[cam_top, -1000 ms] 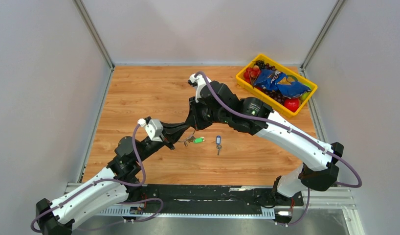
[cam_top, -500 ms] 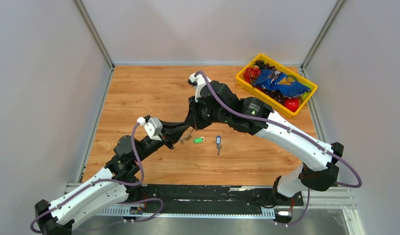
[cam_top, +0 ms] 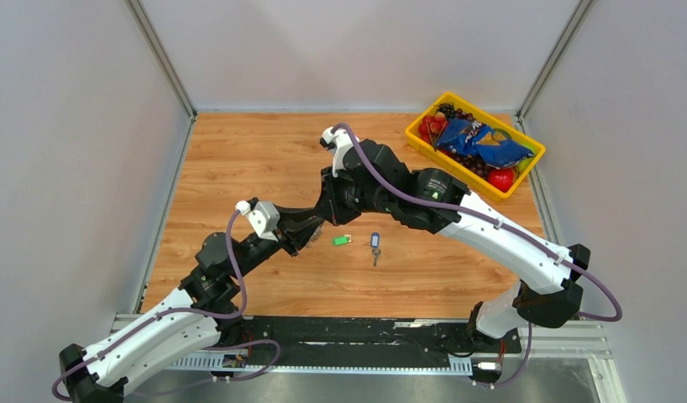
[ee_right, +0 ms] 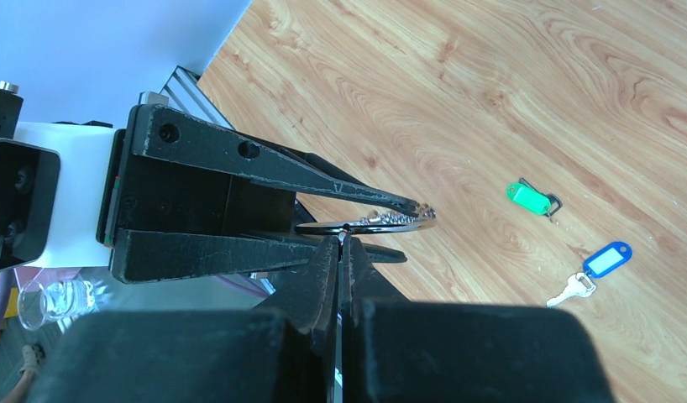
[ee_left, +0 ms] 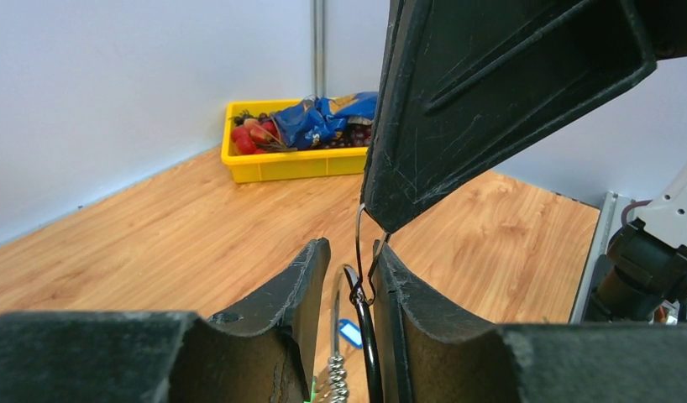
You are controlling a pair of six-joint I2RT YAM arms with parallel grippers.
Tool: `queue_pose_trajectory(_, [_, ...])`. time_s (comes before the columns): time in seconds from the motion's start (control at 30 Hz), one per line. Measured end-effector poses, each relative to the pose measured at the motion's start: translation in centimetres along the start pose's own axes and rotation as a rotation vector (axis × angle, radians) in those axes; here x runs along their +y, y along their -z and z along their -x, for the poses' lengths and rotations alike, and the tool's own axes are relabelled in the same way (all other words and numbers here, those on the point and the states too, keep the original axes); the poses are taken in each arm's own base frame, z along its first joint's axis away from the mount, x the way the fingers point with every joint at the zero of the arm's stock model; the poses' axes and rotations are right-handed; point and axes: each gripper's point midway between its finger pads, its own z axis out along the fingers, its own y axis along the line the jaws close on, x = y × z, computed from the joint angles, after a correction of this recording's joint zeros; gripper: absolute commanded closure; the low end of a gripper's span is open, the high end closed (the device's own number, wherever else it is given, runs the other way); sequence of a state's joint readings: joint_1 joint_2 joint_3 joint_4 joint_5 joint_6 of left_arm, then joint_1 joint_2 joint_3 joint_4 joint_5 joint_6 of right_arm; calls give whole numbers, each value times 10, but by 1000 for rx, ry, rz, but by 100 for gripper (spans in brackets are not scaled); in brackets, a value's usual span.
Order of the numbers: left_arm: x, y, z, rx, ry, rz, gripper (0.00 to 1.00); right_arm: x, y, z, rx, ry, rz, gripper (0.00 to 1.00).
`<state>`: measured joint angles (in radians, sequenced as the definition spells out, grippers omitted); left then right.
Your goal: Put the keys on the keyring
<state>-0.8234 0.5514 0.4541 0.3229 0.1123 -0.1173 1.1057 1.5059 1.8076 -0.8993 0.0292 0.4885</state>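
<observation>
The keyring (ee_left: 363,315), a silvery and black loop, hangs between my two grippers above the wooden table (cam_top: 239,159). My right gripper (ee_right: 341,239) is shut on a thin wire of the keyring (ee_right: 374,222). My left gripper (ee_left: 350,248) is open, its fingers (ee_left: 311,269) standing on either side of the ring. In the top view the left gripper (cam_top: 311,227) and right gripper (cam_top: 327,218) meet at mid-table. The green-tagged key (cam_top: 342,240) and blue-tagged key (cam_top: 374,243) lie loose on the table just to their right, also seen as the green key (ee_right: 529,199) and blue key (ee_right: 605,260).
A yellow bin (cam_top: 453,165) holding fruit and a blue bag stands at the far right corner. Grey walls enclose the table on three sides. The arms' rail runs along the near edge.
My left gripper's jaws have opened around the keyring. The ring has moved left and up, away from the green-tagged key, which now lies alone. The right gripper stays shut.
</observation>
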Motion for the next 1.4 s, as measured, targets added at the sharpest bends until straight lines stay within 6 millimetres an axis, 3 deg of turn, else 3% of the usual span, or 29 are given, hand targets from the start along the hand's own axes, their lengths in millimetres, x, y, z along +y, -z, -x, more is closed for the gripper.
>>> queue_pose_trajectory(0.07, [0, 1, 2, -5, -1, 0, 65, 0, 0, 0, -1, 0, 2, 100])
queue_pose_trajectory(0.13, [0, 1, 3, -10, -1, 0, 73, 1, 0, 0, -1, 0, 4, 100])
queue_pose_trajectory(0.23, [-1, 2, 5, -17, 7, -3, 96, 2, 0, 3, -10, 0, 9, 100])
queue_pose_trajectory(0.27, [-2, 2, 6, -19, 9, -4, 98, 3, -1, 4, -16, 0, 11, 100])
queue_pose_trajectory(0.77, [-4, -1, 5, -20, 66, -6, 100, 1, 1, 4, -33, 1, 5, 100])
queue_pose_trajectory(0.87, [-4, 0, 7, -23, 70, -2, 100, 1, 1, 4, -40, 2, 9, 78])
queue_pose_trajectory(1.03, [7, 4, 9, -26, 69, 61, 100, -1, 8, 3, -49, 9, 0, 57])
queue_pose_trajectory(1.2, [16, 9, 9, -25, 69, 116, 100, -15, 25, 4, -85, 5, -29, 49])
queue_pose_trajectory(1.4, [28, 15, 7, -15, 65, 185, 100, -60, 27, -13, -82, -17, -140, 45])
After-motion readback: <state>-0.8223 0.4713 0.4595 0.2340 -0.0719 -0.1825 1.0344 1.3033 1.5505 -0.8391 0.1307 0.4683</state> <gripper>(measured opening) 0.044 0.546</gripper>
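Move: The keyring already runs between my left hand's parted fingers, its middle about 1 cm to the right and 2 cm below. My shut right fingertips still pinch its upper part, so from my right hand its middle lies 1 cm ahead and 3 cm below. From my left hand the green tag is roughly 6 cm ahead, 3 cm right, and the blue-tagged key about 3 cm ahead, 12 cm right, both nearly 30 cm below. I shut my left fingers on the keyring while my right still pinches it, both hands staying almost in place. Only then do I open my right fingers a bit past half and draw that hand away, about 6 cm to the right, dipping at the end. Meanwhile my left, keeping its grip, carries the ring some 3 cm left and a little forward, turning about 10 degrees counter-clockwise. ##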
